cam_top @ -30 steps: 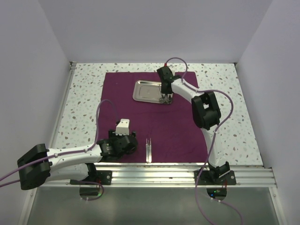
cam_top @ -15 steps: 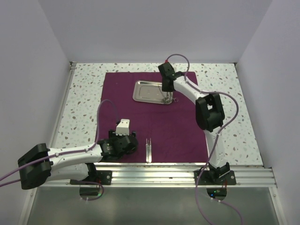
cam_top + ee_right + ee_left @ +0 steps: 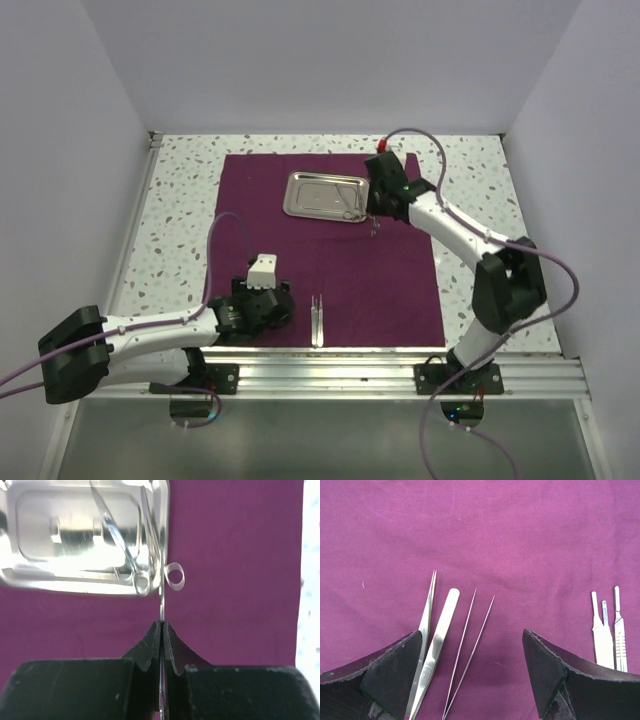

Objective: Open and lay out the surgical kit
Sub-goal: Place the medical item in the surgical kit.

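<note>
The surgical kit's maroon cloth (image 3: 260, 230) lies spread flat, with the steel tray (image 3: 296, 180) at its far middle. My right gripper (image 3: 374, 212) (image 3: 162, 625) is shut on a ring-handled steel instrument (image 3: 174, 575), seen edge-on and hanging just past the tray's (image 3: 30, 580) right rim. Ring-handled scissors (image 3: 120, 545) lie in the tray. My left gripper (image 3: 272, 306) (image 3: 470, 635) stands open low over the cloth's front. Broad tweezers (image 3: 436, 642) and thin tweezers (image 3: 470, 630) lie on the cloth between its fingers.
Three slim flat steel handles (image 3: 606, 635) lie side by side on the cloth right of the left gripper, also seen near the front edge (image 3: 317, 320). Speckled tabletop (image 3: 180, 230) surrounds the cloth. White walls close in left, right and back. A metal rail (image 3: 400, 365) runs along the front.
My right arm has swung its elbow out to the right and carried the ring-handled instrument from over the tray to just beyond its right rim. The left arm has not moved.
</note>
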Tool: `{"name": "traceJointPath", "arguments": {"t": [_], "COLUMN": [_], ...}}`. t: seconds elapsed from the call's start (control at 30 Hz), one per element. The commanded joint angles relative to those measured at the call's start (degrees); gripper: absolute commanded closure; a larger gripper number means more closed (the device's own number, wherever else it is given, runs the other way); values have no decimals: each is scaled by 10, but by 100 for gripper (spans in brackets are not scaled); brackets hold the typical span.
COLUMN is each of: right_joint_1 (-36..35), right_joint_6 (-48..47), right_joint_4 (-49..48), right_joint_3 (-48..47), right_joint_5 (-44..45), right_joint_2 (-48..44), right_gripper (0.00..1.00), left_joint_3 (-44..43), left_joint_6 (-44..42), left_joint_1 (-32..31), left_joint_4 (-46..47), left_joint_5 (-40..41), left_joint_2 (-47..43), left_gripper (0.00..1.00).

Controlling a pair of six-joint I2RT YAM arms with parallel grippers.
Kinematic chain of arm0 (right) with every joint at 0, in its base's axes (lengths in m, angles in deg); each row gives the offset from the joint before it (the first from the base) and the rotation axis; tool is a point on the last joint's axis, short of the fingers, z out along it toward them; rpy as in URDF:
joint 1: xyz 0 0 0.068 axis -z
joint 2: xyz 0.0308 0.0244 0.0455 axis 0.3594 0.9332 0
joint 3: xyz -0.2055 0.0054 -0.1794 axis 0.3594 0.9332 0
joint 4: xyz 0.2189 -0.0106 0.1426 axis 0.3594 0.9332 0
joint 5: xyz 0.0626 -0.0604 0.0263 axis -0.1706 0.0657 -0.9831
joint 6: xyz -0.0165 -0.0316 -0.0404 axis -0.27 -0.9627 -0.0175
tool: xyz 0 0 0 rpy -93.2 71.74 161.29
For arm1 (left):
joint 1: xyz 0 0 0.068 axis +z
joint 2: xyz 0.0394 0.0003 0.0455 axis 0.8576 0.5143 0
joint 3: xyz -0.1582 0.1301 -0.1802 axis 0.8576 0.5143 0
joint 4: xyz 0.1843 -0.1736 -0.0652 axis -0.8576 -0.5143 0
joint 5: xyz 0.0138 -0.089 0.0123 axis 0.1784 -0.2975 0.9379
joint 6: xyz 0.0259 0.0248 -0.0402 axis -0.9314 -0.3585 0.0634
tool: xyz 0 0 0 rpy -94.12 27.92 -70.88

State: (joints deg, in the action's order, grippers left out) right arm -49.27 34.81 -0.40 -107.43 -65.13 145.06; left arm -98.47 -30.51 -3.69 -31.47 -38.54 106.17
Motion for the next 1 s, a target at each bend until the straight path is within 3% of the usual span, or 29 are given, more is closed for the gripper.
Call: {"name": "traceJointPath", "arguments": {"t": [0.0, 0.33, 0.57, 0.77, 0.8, 0.83, 0.87, 0.9, 0.97], "right_joint_1": [-30, -132, -140, -142, -142, -142, -142, -142, -144], "right_joint_6": [52, 155, 186, 197, 199, 203, 206, 207, 212], "right_joint_4": [-50, -30, -125, -110, -100, -88, -64, -49, 1], "right_joint_3": [154, 410, 522, 551, 552, 553, 552, 548, 539], "right_joint_5": [-15, -9, -27, -21, -19, -16, -14, -7, -1], "right_joint_2": [-121, -331, -282, -314, -325, -338, -349, -377, -407], "right_gripper": [100, 100, 100, 100, 85, 63, 27, 8, 2], "left_joint_3": [-14, -12, -17, -15, -16, -18, -20, -20, -22], "left_joint_6": [10, 6, 6, 10, 10, 10, 9, 9, 8], "left_joint_1": [2, 2, 2, 2, 2, 2, 2, 2, 2], "left_joint_4": [4, 8, 6, 3, 3, 3, 2, 2, 3], "left_joint_5": [19, 14, 18, 21, 22, 23, 24, 24, 24], "left_joint_2": [-1, -13, -14, -12, -11, -9, -8, -7, -5], "left_gripper": [15, 15, 15, 15, 15, 15, 15, 15, 15]}}
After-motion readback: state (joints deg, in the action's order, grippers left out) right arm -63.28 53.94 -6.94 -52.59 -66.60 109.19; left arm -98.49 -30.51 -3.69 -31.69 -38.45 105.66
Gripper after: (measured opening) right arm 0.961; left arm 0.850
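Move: The right hand already holds the scissors just off the near right corner of the metal tray; their place is the bare cloth about 22 cm back, 3 cm right and some 13 cm down. The tray's middle is about 10 cm ahead, 10 cm left and 13 cm below. The pair of scalpels lies roughly 30 cm back, 14 cm left and 13 cm below. From the left hand, that bare spot is some 29 cm right, 1 cm ahead and 2 cm lower. The right hand keeps its shut grip on the scissors and sweeps fast back towards the robot, away from the tray, about 23 cm in all and a little to the right, sinking gently at first and then more steeply onto the bare cloth right of the scalpels, some 12 cm lower altogether. The wrist tips the fingers about 10 degrees further down on the way, the hand all but stops low over the cloth, and then the fingers spread wide and let go of the scissors while easing back a centimetre or so. ##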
